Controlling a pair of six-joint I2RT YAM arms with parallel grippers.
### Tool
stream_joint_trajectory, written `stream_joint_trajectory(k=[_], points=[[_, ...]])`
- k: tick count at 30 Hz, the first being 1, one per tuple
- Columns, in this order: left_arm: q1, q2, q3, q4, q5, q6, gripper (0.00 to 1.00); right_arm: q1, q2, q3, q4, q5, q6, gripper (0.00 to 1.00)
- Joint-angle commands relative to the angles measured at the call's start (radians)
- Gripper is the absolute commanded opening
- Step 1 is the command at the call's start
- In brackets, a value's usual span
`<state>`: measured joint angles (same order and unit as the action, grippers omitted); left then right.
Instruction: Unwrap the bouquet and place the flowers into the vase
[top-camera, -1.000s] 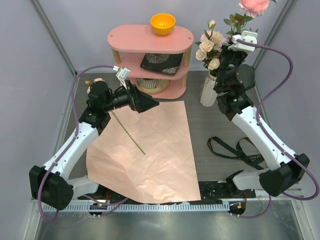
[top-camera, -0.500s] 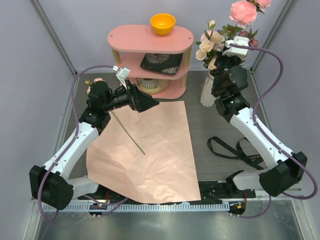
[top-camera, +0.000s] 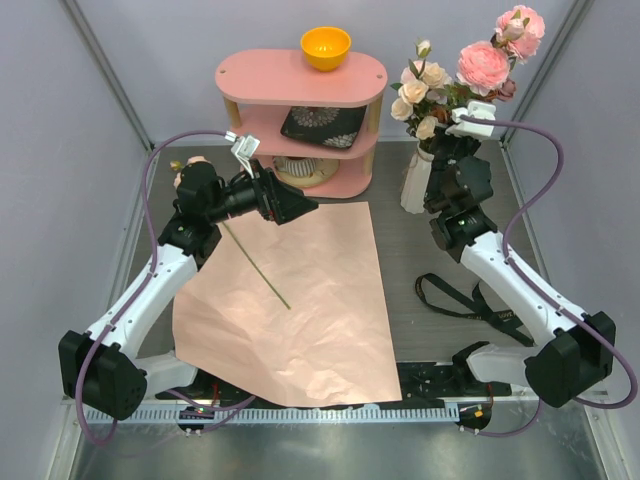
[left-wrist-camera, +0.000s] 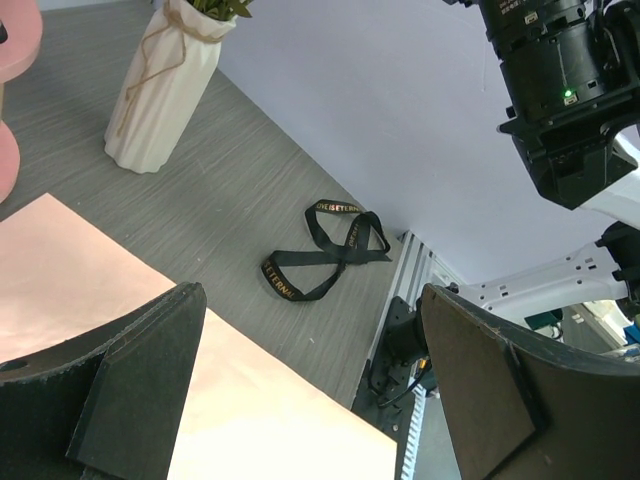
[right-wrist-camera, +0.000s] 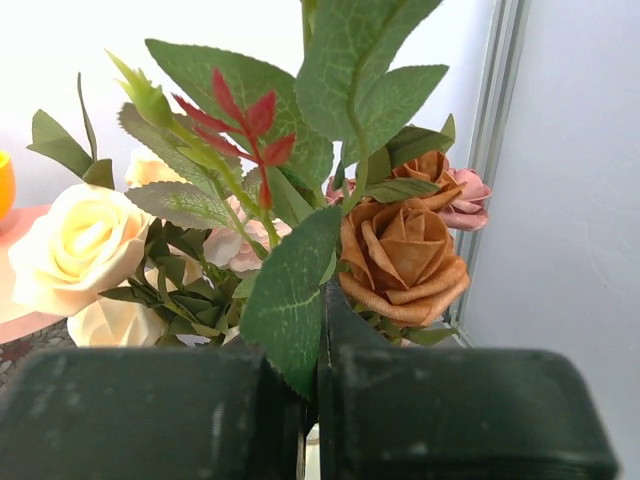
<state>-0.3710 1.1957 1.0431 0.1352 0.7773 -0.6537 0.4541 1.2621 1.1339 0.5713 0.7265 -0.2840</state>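
Note:
The bouquet is undone. Its salmon paper (top-camera: 300, 310) lies flat on the table and its black ribbon (top-camera: 470, 300) lies loose to the right. The white ribbed vase (top-camera: 414, 188) stands at the back right with cream flowers (top-camera: 420, 90) in it. My right gripper (top-camera: 452, 128) is shut on a leafy stalk with pink roses (top-camera: 483, 62), held beside the blooms above the vase. In the right wrist view a leaf is pinched between its fingers (right-wrist-camera: 400, 400) below an orange-brown rose (right-wrist-camera: 400, 250). One stem (top-camera: 258, 268) lies on the paper. My left gripper (top-camera: 292, 207) hangs open and empty over the paper's far edge.
A pink three-tier shelf (top-camera: 250, 75) stands at the back with an orange bowl (top-camera: 326, 46) on top and a dark patterned plate (top-camera: 322, 125) on its middle tier. Slanted enclosure posts rise at both back corners. The left wrist view shows the vase (left-wrist-camera: 165, 85) and ribbon (left-wrist-camera: 325, 250).
My right arm has brought the pink-rose stalk down and leftward toward the vase's blooms. The left arm, paper and loose stem have not moved.

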Motion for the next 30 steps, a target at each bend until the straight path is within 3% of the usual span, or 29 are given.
stream_joint_trajectory(k=[1,6,17,26,30], points=[[0.004,-0.004,0.023,-0.005,-0.009,0.022,0.93,-0.006,0.005,-0.089,-0.017,0.054,0.037,0.04],[0.004,-0.004,0.023,-0.011,-0.015,0.029,0.93,-0.018,0.02,-0.108,-0.028,0.057,0.078,0.04],[0.004,-0.004,0.023,-0.013,-0.016,0.026,0.93,-0.061,0.039,0.079,-0.148,0.068,0.138,0.01],[0.004,-0.001,0.023,-0.016,-0.019,0.025,0.93,-0.065,0.051,-0.045,-0.166,0.054,0.175,0.02],[0.004,-0.005,0.024,-0.023,-0.027,0.034,0.93,-0.068,0.076,-0.063,-0.194,0.06,0.204,0.07]])
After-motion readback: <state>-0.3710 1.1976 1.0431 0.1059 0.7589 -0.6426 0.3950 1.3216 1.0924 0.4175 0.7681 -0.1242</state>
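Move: The white vase stands about 2 cm ahead of the right hand and 5 cm to its left, its middle some 32 cm below. Cream roses already in the vase sit roughly 3 cm ahead of the hand, 9 cm left and 7 cm lower; the black ribbon lies about 20 cm back and 6 cm right on the table, some 43 cm below. From the open left hand, the vase is about 15 cm ahead and 21 cm right, 22 cm lower. The pink-rose stem, still pinched in the right hand's shut fingers, is worked down at the vase: about 5 cm lower, back up some 2 cm, then down again, about 7 cm in all. The hand also eases about 2 cm forward, and its fingers tip roughly 10 degrees downward. ##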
